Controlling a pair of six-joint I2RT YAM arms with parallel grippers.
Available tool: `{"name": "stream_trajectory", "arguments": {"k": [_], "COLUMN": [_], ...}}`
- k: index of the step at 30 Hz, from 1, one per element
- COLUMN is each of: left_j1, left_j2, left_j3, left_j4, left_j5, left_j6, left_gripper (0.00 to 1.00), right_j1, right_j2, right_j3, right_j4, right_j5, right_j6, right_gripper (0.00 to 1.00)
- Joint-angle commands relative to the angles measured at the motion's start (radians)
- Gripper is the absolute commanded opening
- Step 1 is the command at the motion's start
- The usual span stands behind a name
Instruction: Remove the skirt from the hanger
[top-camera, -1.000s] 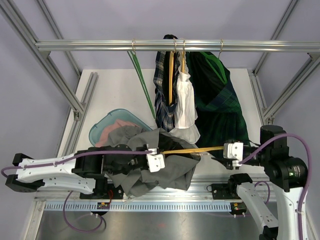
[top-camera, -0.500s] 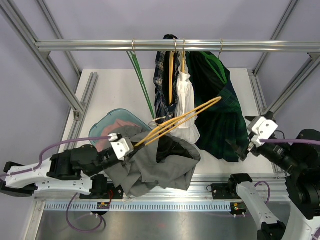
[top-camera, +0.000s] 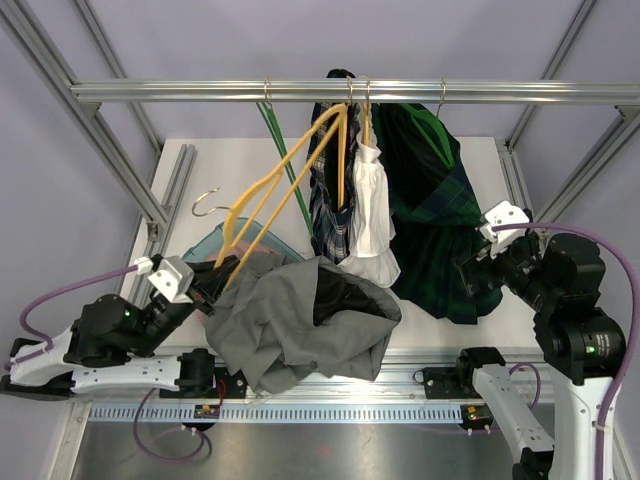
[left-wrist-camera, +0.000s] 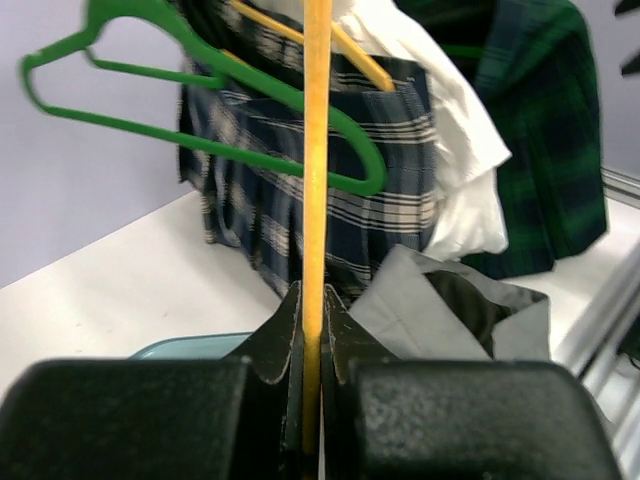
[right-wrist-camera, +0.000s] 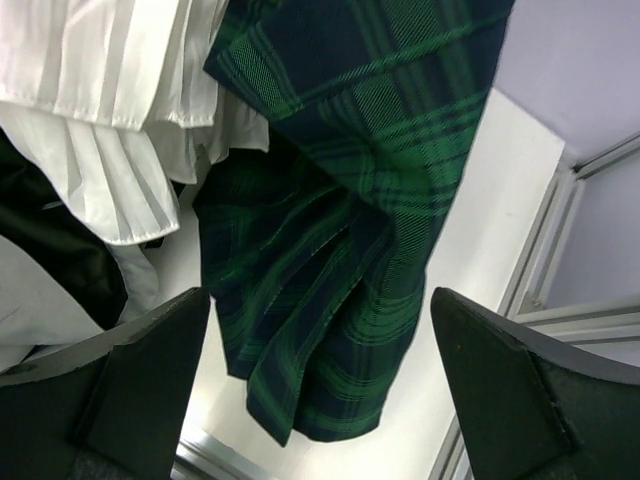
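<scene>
The grey skirt (top-camera: 300, 325) lies in a heap at the table's front, off the hanger; in the left wrist view the skirt (left-wrist-camera: 440, 300) sits low right. My left gripper (top-camera: 213, 272) is shut on the bare yellow hanger (top-camera: 280, 180), which slants up toward the rail, its metal hook (top-camera: 205, 205) free at the left. In the left wrist view the hanger's bar (left-wrist-camera: 316, 150) stands upright, pinched in my left gripper (left-wrist-camera: 315, 320). My right gripper (top-camera: 472, 272) is open at the right, apart from the hanger. Its view shows cloth beyond the gripper (right-wrist-camera: 320, 380).
A teal basin (top-camera: 210, 245) with pink cloth sits partly under the heap. From the rail (top-camera: 200, 92) hang a green hanger (top-camera: 285, 170), a navy plaid skirt (top-camera: 325, 190), a white skirt (top-camera: 372, 210) and a green plaid skirt (right-wrist-camera: 340, 230).
My right gripper let go of the hanger's end, opened wide and drew back right. My left arm swung the hanger left and upward, out of the grey skirt.
</scene>
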Motion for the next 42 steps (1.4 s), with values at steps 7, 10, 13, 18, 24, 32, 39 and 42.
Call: {"name": "stream_trajectory", "arguments": {"k": [7,10,13,18,24,32,39,42], "left_j1": [-0.002,0.0,0.0,0.0,0.0,-0.002,-0.002,-0.002], "left_j2": [-0.179,-0.237,-0.279,-0.282,-0.313,-0.17,0.178,0.29], "left_j3": [-0.034,-0.031,-0.021,0.005,0.019,0.044,0.24,0.35], "left_j4": [-0.038,-0.095,-0.168,-0.323,-0.388,-0.381,-0.602,-0.709], "left_j5": [-0.185,-0.214,-0.213,-0.281,-0.372,-0.615,-0.711,-0.736], "left_j6": [0.018,0.018,0.026,-0.052,-0.111,-0.251,-0.572,-0.694], "left_gripper": [0.0,0.0,0.0,0.0,0.0,0.0,0.0,0.0], "right_j1": [-0.004,-0.006,-0.006,-0.004,-0.006,-0.006,-0.006,-0.006], "right_j2": [-0.045,-0.051,-0.058,-0.063,-0.066,-0.075,-0.085,-0.091], "right_j3": [-0.153,-0.187,-0.213,-0.25,-0.27,-0.292,-0.301,-0.304], "right_j4": [0.136,0.156,0.172,0.193,0.207,0.202,0.198,0.195], "right_j5": [-0.036,-0.05,-0.055,-0.066,-0.075,-0.105,-0.121,-0.124], "right_j6": [0.067,0.076,0.076,0.08,0.081,0.078,0.083,0.086], "right_gripper": [1.0,0.99,0.99,0.99,0.99,0.99,1.0,1.0]}}
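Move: The rail's empty stretch, where the yellow hanger held in the left hand is being taken, lies roughly 35 cm ahead of that hand and 22 cm above, with no real sideways offset. The green hanger hangs about 30 cm ahead, 12 cm right and 12 cm above. Some 30 cm below are the teal bin, 12 cm ahead, and the grey skirt, 3 cm ahead and 14 cm right. From the right hand, that stretch is about 33 cm ahead, 53 cm left and 22 cm above. The emptied yellow hanger, still pinched in the left fingers, is carried about 13 cm left and a little forward, dipping some 6 cm before rising again and coming back about 3 cm right; the wrist turns nearly 40 degrees counter-clockwise, swinging the hanger to point ahead towards the rail. The right hand, wide open and empty, sinks some 6 cm beside the green tartan skirt. ##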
